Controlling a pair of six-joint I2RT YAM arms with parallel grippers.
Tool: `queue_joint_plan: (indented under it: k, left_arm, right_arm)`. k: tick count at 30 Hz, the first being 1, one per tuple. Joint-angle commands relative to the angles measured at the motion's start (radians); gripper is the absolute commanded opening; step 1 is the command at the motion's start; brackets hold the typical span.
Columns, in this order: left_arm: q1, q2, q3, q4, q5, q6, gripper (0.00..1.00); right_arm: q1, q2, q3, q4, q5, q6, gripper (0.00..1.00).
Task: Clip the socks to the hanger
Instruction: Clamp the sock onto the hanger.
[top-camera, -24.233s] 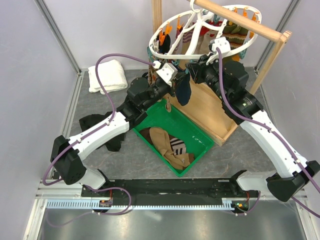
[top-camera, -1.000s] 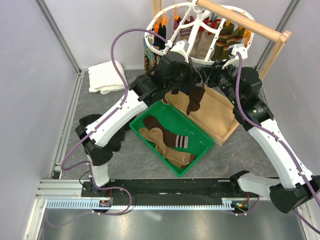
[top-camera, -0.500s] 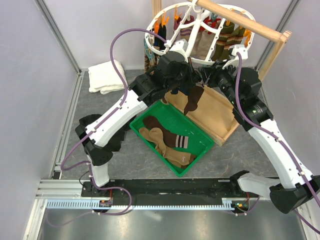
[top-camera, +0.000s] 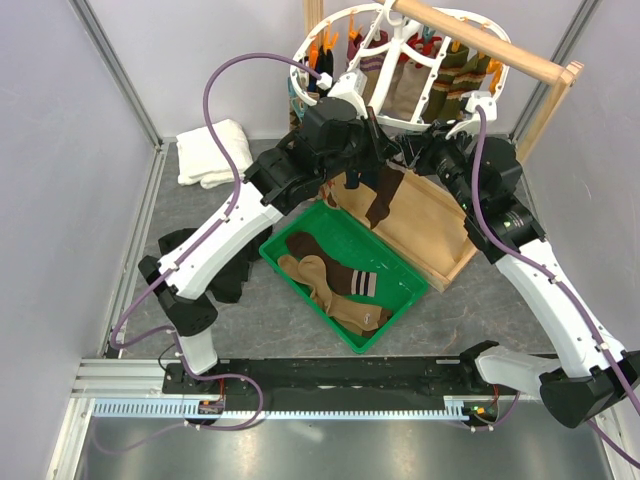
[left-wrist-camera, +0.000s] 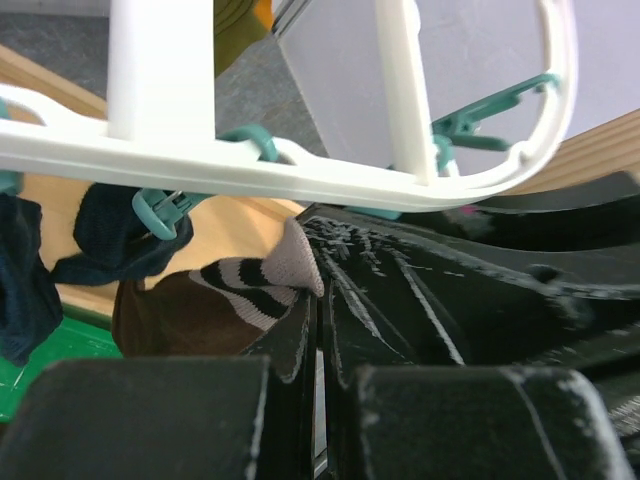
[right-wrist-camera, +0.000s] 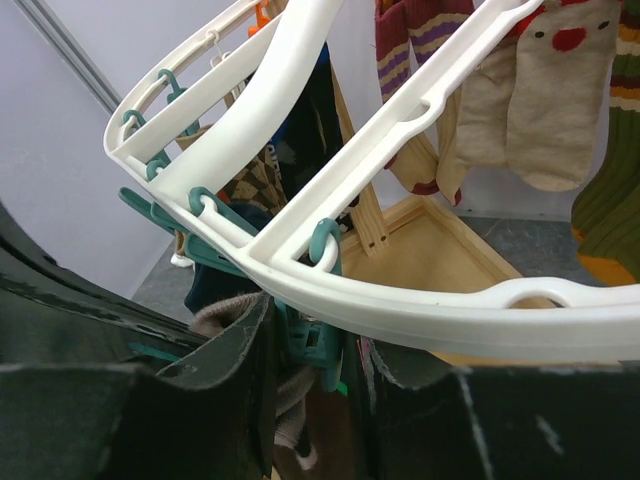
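Note:
A dark brown sock (top-camera: 384, 198) with white stripes hangs above the green bin. My left gripper (top-camera: 370, 158) is shut on its cuff. In the left wrist view the striped cuff (left-wrist-camera: 262, 287) sticks out of the shut left gripper (left-wrist-camera: 320, 292), just under the white hanger (left-wrist-camera: 250, 165). My right gripper (top-camera: 416, 154) is shut on a teal clip (right-wrist-camera: 322, 340) that dangles from the hanger's rim (right-wrist-camera: 420, 305). The sock's cuff (right-wrist-camera: 222, 312) lies right beside that clip. Other socks (right-wrist-camera: 530, 110) hang from the hanger (top-camera: 417, 124) farther back.
The green bin (top-camera: 277, 262) below holds tan socks (top-camera: 325, 290) and a striped one (top-camera: 362, 285). The wooden rail stand (top-camera: 480, 42) carries the hanger, and its tray base (top-camera: 435, 235) sits under my right arm. A white towel (top-camera: 212, 152) and a black cloth heap (top-camera: 190, 248) lie left.
My left arm has turned its wrist and shifted a little to the right, toward the other gripper. The right arm has stayed on the clip.

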Motion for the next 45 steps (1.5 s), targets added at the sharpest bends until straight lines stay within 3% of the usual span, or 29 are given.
queue_joint_plan:
  k: [1,6,15,21,24,30,33,39,45]
  left_arm:
    - [-0.002,-0.056,-0.001,0.093,0.019,-0.042,0.02]
    - [-0.003,-0.050,-0.010,0.093,0.027,-0.043,0.02]
    - [-0.003,-0.054,-0.031,0.096,0.016,-0.031,0.02]
    - [-0.003,-0.062,-0.048,0.105,-0.001,-0.026,0.06]
    - [-0.002,-0.068,-0.062,0.115,-0.007,-0.022,0.12]
    - [-0.002,-0.119,-0.143,0.179,-0.018,-0.006,0.44]
    - [-0.002,-0.163,-0.206,0.240,-0.030,0.014,0.54]
    - [-0.002,-0.261,-0.339,0.373,-0.064,0.075,0.68]
    - [-0.002,-0.391,-0.537,0.573,-0.081,0.184,0.74]
  right_arm:
    - [0.009,0.005,-0.026,-0.079,-0.025,0.048,0.00]
    - [0.009,-0.004,-0.018,-0.073,-0.027,0.055,0.00]
    - [0.009,-0.027,0.002,-0.073,-0.027,0.075,0.49]
    - [0.007,-0.037,0.017,-0.074,-0.025,0.081,0.67]
    - [0.007,-0.048,0.026,-0.084,-0.027,0.083,0.73]
    - [0.009,-0.076,0.069,-0.110,-0.051,0.069,0.81]
    - [0.007,-0.086,0.092,-0.119,-0.077,0.065,0.84]
    - [0.009,-0.077,0.146,-0.134,-0.179,0.071,0.91]
    - [0.007,-0.065,0.187,-0.148,-0.252,0.066,0.94]
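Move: The left hand pinches the brown striped sock by its cuff; the teal clip meant for it is about 2 cm ahead, 2 cm to the right and 1 cm above. The right hand already squeezes that clip between its fingertips. The hanger's near rim runs some 3 cm above the clip, about level with it fore and aft. A navy sock hangs roughly 3 cm ahead and 4 cm to the left of the left hand, its middle about 4 cm lower. The right fingers spread and let go of the teal clip, dipping about 1 cm with a small shift right, while the left hand, after rising about 1 cm, keeps its pinch on the cuff. Then the left fingers open and release the brown sock. Both hands withdraw from the clip: the left up and left by some 4 cm each and a little back, tipping its fingers up, the right back and up about 4 cm each. ##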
